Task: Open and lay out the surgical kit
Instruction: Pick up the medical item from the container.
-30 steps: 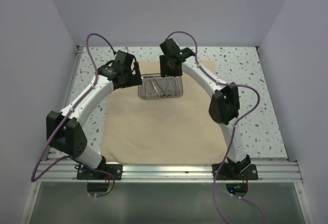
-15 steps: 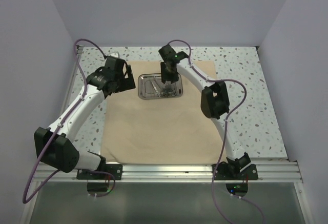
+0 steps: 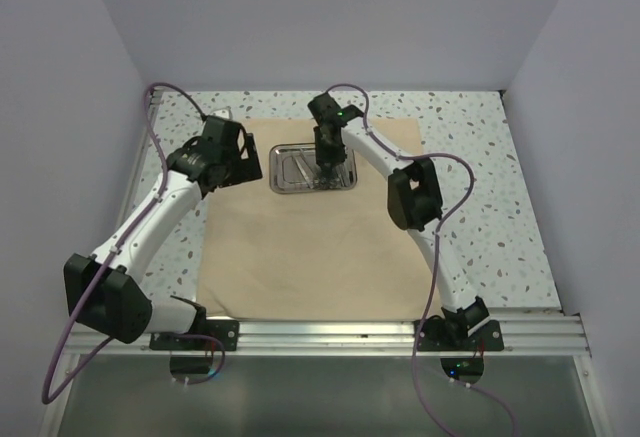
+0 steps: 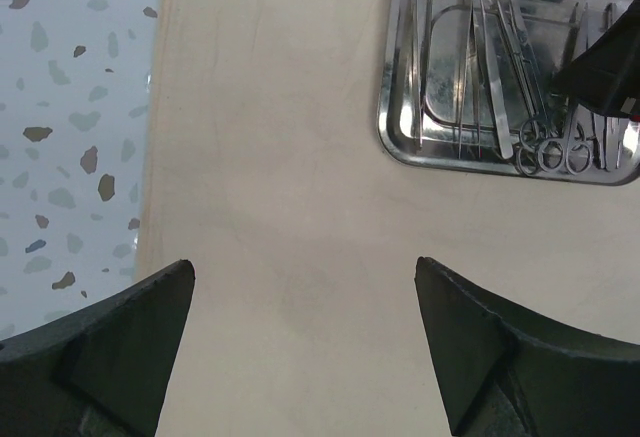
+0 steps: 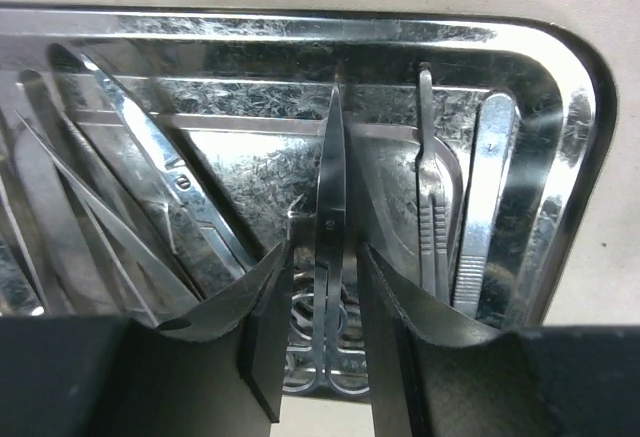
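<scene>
The tan cloth wrap (image 3: 310, 247) lies spread flat on the table. On its far part sits the steel tray (image 3: 273, 169), holding several thin silver instruments (image 4: 500, 67). My right gripper (image 5: 325, 247) is down inside the tray (image 5: 570, 157). Its fingers straddle a pair of ring-handled scissors (image 5: 330, 177), and a thin gap shows on each side. From above, the right gripper (image 3: 326, 165) hides the tray's middle. My left gripper (image 4: 303, 262) hangs wide open over bare cloth (image 4: 280, 157), left of the tray (image 4: 385, 127), with nothing between its fingers.
A scalpel handle (image 5: 430, 207) and tweezers (image 5: 480, 207) lie just right of the straddled scissors, and another pair of scissors (image 5: 170, 187) lies slanted on the left. The speckled tabletop (image 3: 480, 197) surrounds the cloth. Walls close in the table on three sides.
My right gripper has dropped into the tray and its jaws have narrowed around the scissors. The left arm has pulled back to the left, away from the tray.
</scene>
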{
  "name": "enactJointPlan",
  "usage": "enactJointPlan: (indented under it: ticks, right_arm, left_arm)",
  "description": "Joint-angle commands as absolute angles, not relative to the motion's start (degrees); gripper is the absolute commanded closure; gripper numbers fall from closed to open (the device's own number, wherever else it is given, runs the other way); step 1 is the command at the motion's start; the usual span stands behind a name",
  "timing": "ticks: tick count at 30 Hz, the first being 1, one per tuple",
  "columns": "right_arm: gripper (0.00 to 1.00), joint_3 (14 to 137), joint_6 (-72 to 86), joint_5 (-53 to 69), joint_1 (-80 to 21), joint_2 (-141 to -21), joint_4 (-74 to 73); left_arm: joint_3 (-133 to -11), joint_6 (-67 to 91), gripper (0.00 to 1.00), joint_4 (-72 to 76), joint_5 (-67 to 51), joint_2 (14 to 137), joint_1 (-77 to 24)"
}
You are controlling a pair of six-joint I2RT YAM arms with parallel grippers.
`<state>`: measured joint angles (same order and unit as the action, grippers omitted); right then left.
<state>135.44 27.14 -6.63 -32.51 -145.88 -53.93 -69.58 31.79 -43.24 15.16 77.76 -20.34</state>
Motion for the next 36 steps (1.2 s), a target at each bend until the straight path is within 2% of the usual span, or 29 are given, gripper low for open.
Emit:
enactJointPlan:
  ticks: [1,3,9,10,12,17,26,29,35,36]
  right_arm:
    - [0.65,136.14,27.33,-6.42,-32.61,-149.15,-55.28]
    - [0.71,136.05,27.42,-7.11,-32.69,-149.41,-55.81]
    - [0.78,136.67,26.81,-9.75,-33.40,-151.08,-58.79]
    - [0.83,137.71,26.46,-10.45,-33.57,-151.78,-59.58]
    - [1.00,138.16,26.45,-10.55,-33.66,-153.01,-60.73]
    - [1.00,138.08,25.75,-9.84,-33.66,-152.14,-60.21]
    - [1.00,137.03,24.61,-9.05,-32.87,-138.62,-59.51]
    - [1.00,129.14,24.70,-9.05,-32.87,-130.36,-57.49]
    - [1.00,103.66,25.57,-10.81,-32.87,-110.18,-52.66]
    - [1.00,96.49,26.01,-10.98,-32.87,-107.60,-51.95]
  left_arm:
    - [-69.08,30.06,0.04,-41.48,15.21,74.97,-19.60]
    - [-68.73,29.88,0.04,-41.57,15.21,74.71,-19.51]
    - [-68.38,29.44,0.04,-41.40,14.94,74.09,-19.16]
    - [-68.29,29.36,0.04,-41.31,14.85,74.09,-19.16]
    - [-68.29,29.18,0.04,-41.31,14.77,73.92,-19.07]
    - [-68.47,28.74,0.04,-41.40,15.20,73.30,-19.07]
    - [-71.54,26.99,0.03,-39.82,15.03,74.35,-19.07]
    - [-73.12,26.46,0.03,-39.11,14.15,76.46,-19.07]
    - [-74.97,27.59,0.05,-35.78,11.52,82.78,-19.42]
    - [-75.23,27.95,0.05,-34.99,10.64,84.10,-19.95]
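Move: The scissors lie lengthwise in the tray, right between the right hand's open fingers and about 1 cm below them. Two slim instruments lie side by side roughly 3 cm to that hand's right and level with it. A ring-handled clamp slants some 3 cm to its left and 1 cm farther out. From the left hand the scissors are about 14 cm ahead, 20 cm to the right and 15 cm down. Sinking barely half a centimetre, the right hand shuts its fingers on the scissors just behind their pivot and pauses with them pinched. It then speeds back, up and to the right, about 8 cm back and nearly as far up, carrying the scissors over the tray's near edge. Late on, the open left hand starts forward about 3 cm. ##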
